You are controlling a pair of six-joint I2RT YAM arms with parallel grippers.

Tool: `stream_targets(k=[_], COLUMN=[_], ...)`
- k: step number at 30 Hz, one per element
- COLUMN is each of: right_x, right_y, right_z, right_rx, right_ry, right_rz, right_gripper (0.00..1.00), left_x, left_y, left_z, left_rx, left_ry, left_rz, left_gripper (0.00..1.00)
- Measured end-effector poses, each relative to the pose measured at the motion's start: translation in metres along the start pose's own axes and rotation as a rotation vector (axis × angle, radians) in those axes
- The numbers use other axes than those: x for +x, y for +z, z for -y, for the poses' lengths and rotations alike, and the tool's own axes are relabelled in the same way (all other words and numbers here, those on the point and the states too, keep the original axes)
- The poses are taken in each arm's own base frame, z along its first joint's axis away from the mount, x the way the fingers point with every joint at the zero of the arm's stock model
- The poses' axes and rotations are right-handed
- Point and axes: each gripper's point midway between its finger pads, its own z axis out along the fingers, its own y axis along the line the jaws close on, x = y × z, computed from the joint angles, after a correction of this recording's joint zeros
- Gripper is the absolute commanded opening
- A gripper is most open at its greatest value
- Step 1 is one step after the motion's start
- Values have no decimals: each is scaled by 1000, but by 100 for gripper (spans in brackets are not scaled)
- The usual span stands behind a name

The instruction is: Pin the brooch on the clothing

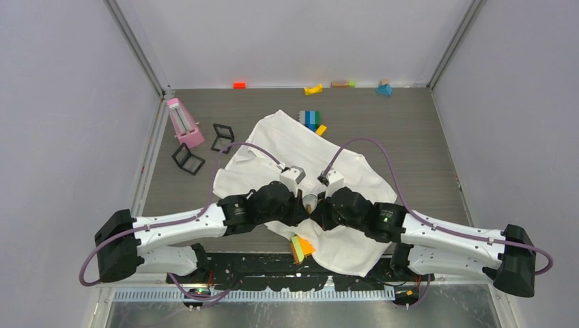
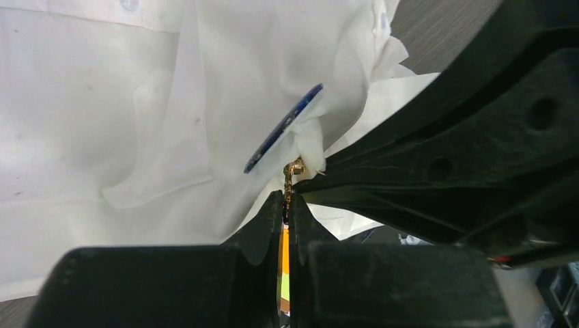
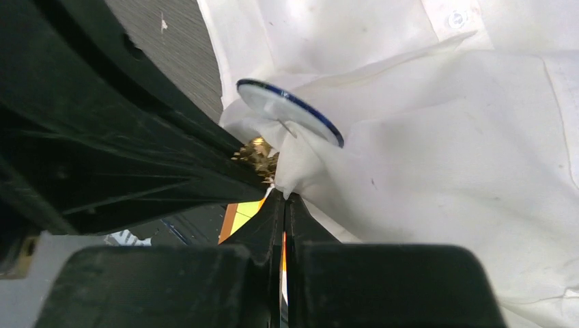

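Note:
The clothing, a white shirt point(image 1: 321, 147), lies crumpled across the middle of the table. Both grippers meet tip to tip above its centre. The brooch point(image 1: 309, 200) sits between them. In the left wrist view its dark-blue disc point(image 2: 283, 128) stands edge-on against a bunched fold of the shirt point(image 2: 102, 102). My left gripper point(image 2: 287, 199) is shut on the small gold part point(image 2: 293, 171) just below the disc. In the right wrist view the disc point(image 3: 290, 109) and gold part point(image 3: 258, 154) show, and my right gripper point(image 3: 284, 196) is shut on a pinch of shirt fabric point(image 3: 293, 171) next to them.
A pink wedge-shaped object point(image 1: 184, 123) and two black-framed cube boxes point(image 1: 222, 137) point(image 1: 188, 158) stand at the left. Coloured blocks point(image 1: 312, 119) lie at the shirt's far edge, and more along the back wall point(image 1: 313, 89). An orange and yellow-green block point(image 1: 300, 247) lies under the grippers near the front.

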Motion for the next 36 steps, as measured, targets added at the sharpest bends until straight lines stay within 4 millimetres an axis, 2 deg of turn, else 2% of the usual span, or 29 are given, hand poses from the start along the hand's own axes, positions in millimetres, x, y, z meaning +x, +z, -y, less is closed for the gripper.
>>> stream_targets(k=[5,9,13,16,20,26,30,36], right_x=[12,12,11,10,3,-28,-49,-52], right_y=[4,4,2,-2,-14,-53,-76,-84], right_z=[7,7,7,6,3,-8,-12,7], right_rx=[16,12,9,1,-22,-97,-128,-60], right_ry=[8,17,19,20,21,11,-1,-37], right_rz=[-17,-13,-8,-5,23,133,217,251], right_gripper=[1,1,14,36,56,69,74,80], left_x=[-6,-5,-7,-10,-16,-21,-12,1], left_y=[-6,-8,-7,-6,-6,-9,-6,-6], left_z=[10,13,14,13,9,1,0,4], left_rx=[51,74,93,122,166,234,271,351], left_ry=[-26,-40,-63,-85,-126,-169,-161,-139], left_rz=[26,28,26,24,12,-34,-96,-199], left_gripper=[0,0,0,0,0,0,0,0])
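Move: At the left fingertips the gold part of the brooch is already gripped, with its blue disc about 3 cm ahead and 1 cm to the right. The pinched fold of clothing is some 2 cm to the right of this hand, in the right fingers. From the right hand that fold is at the tips, the disc about 3 cm ahead and 1 cm left, and the yellow-orange block roughly 11 cm back, 3 cm left and 10 cm lower. Opening wide to let go of the clothing fold, the right hand first dips about 1.5 cm, then rises and draws off to the right, ending some 8 cm higher and 5 cm farther right, away from the brooch, fingers tipping upward. The left hand keeps its pinch on the gold part, rises about 2 cm and sinks most of the way back, while its wrist turns some 25 degrees, partly clockwise. ##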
